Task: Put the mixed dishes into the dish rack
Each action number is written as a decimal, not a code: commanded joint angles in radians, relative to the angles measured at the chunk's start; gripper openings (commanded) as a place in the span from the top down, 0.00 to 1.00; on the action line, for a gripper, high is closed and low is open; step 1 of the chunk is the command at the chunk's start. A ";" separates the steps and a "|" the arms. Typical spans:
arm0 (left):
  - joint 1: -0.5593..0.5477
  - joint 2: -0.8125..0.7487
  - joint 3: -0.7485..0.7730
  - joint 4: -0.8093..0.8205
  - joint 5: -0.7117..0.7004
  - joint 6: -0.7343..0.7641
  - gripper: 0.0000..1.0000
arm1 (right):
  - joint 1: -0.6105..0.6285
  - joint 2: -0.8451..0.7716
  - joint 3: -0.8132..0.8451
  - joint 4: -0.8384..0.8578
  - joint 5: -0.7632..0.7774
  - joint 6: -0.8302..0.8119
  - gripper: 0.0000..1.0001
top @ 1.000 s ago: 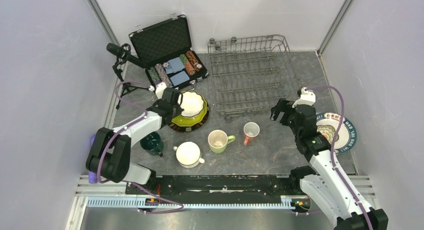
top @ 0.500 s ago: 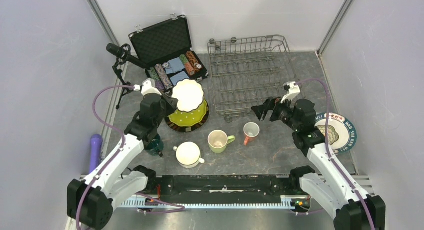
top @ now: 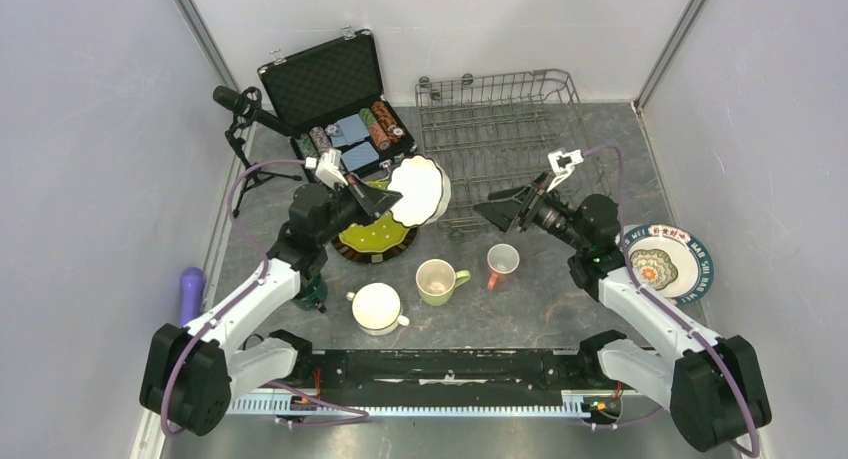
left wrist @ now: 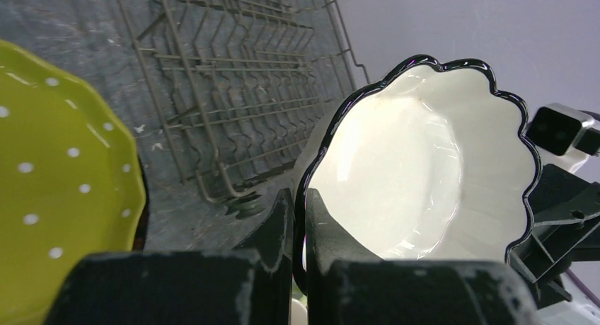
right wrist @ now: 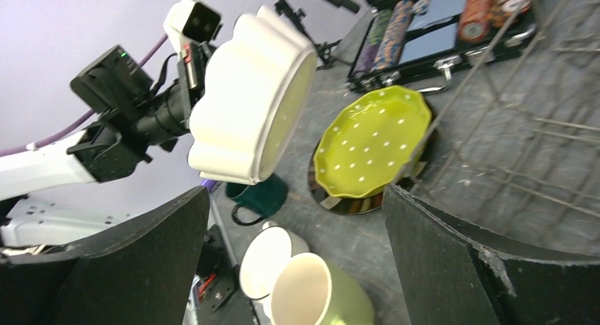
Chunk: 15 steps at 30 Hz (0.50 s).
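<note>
My left gripper (top: 388, 197) (left wrist: 301, 201) is shut on the dark rim of a white scalloped bowl (top: 421, 191) (left wrist: 424, 162) (right wrist: 247, 105). The bowl hangs tipped on edge above the lime-green dotted plate (top: 372, 239) (left wrist: 56, 183) (right wrist: 371, 144), by the front-left corner of the grey wire dish rack (top: 500, 144) (left wrist: 226, 91) (right wrist: 538, 127). My right gripper (top: 497, 210) (right wrist: 291, 197) is open and empty, pointing left at the bowl from a short gap. On the table stand a light-green mug (top: 437, 279) (right wrist: 318, 293), salmon mug (top: 501, 262), white mug (top: 377, 306) (right wrist: 265, 261) and teal mug (top: 305, 285) (right wrist: 258, 194).
A patterned plate (top: 670, 264) lies at the right edge by my right arm. An open black case (top: 335, 104) of poker chips sits at the back left, beside a small microphone tripod (top: 245, 129). A purple object (top: 190, 287) lies at the left edge.
My left gripper lifted the white bowl off the lime-green plate, carried it right toward the rack and tipped it on edge. My right gripper swung left toward the bowl, still open.
</note>
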 commanded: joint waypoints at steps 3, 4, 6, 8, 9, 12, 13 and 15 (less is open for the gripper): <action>-0.036 0.012 0.013 0.300 0.065 -0.110 0.98 | 0.087 0.038 0.066 0.128 0.034 0.052 0.02; -0.038 0.010 0.003 0.308 0.056 -0.109 0.98 | 0.102 0.043 0.066 0.145 0.040 0.056 0.02; -0.037 0.011 -0.003 0.320 0.050 -0.107 0.98 | 0.135 0.052 0.066 0.177 0.055 0.061 0.02; -0.040 0.016 -0.003 0.325 0.057 -0.107 0.98 | 0.159 0.064 0.079 0.170 0.076 0.060 0.02; -0.042 0.016 -0.001 0.328 0.059 -0.107 0.98 | 0.165 0.069 0.083 0.167 0.089 0.063 0.02; -0.047 0.016 0.003 0.328 0.054 -0.105 0.98 | 0.182 0.082 0.090 0.168 0.126 0.076 0.02; -0.049 0.016 0.003 0.326 0.044 -0.102 0.98 | 0.190 0.085 0.092 0.166 0.141 0.080 0.02; -0.052 0.013 0.007 0.321 0.026 -0.098 0.98 | 0.206 0.094 0.100 0.152 0.171 0.086 0.02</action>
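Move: The white scalloped bowl, held upright by its rim in the left fingers, has its middle about 12 cm left of the open right hand and 2 cm farther out, at roughly its height. From the left hand the right gripper lies some 16 cm to the right. The dish rack's middle is about 14 cm ahead of the right hand, 7 cm right and 18 cm below; the red-handled mug is about 13 cm back, 7 cm right and 20 cm down. The white bowl, still pinched by its rim, is carried some 2 cm right and as much up, with a slight tilt, towards the right gripper. To meet it, the right hand comes about 5 cm left, rising a couple of centimetres and drawing a little back, its fingers staying wide open and not closing on the bowl. ##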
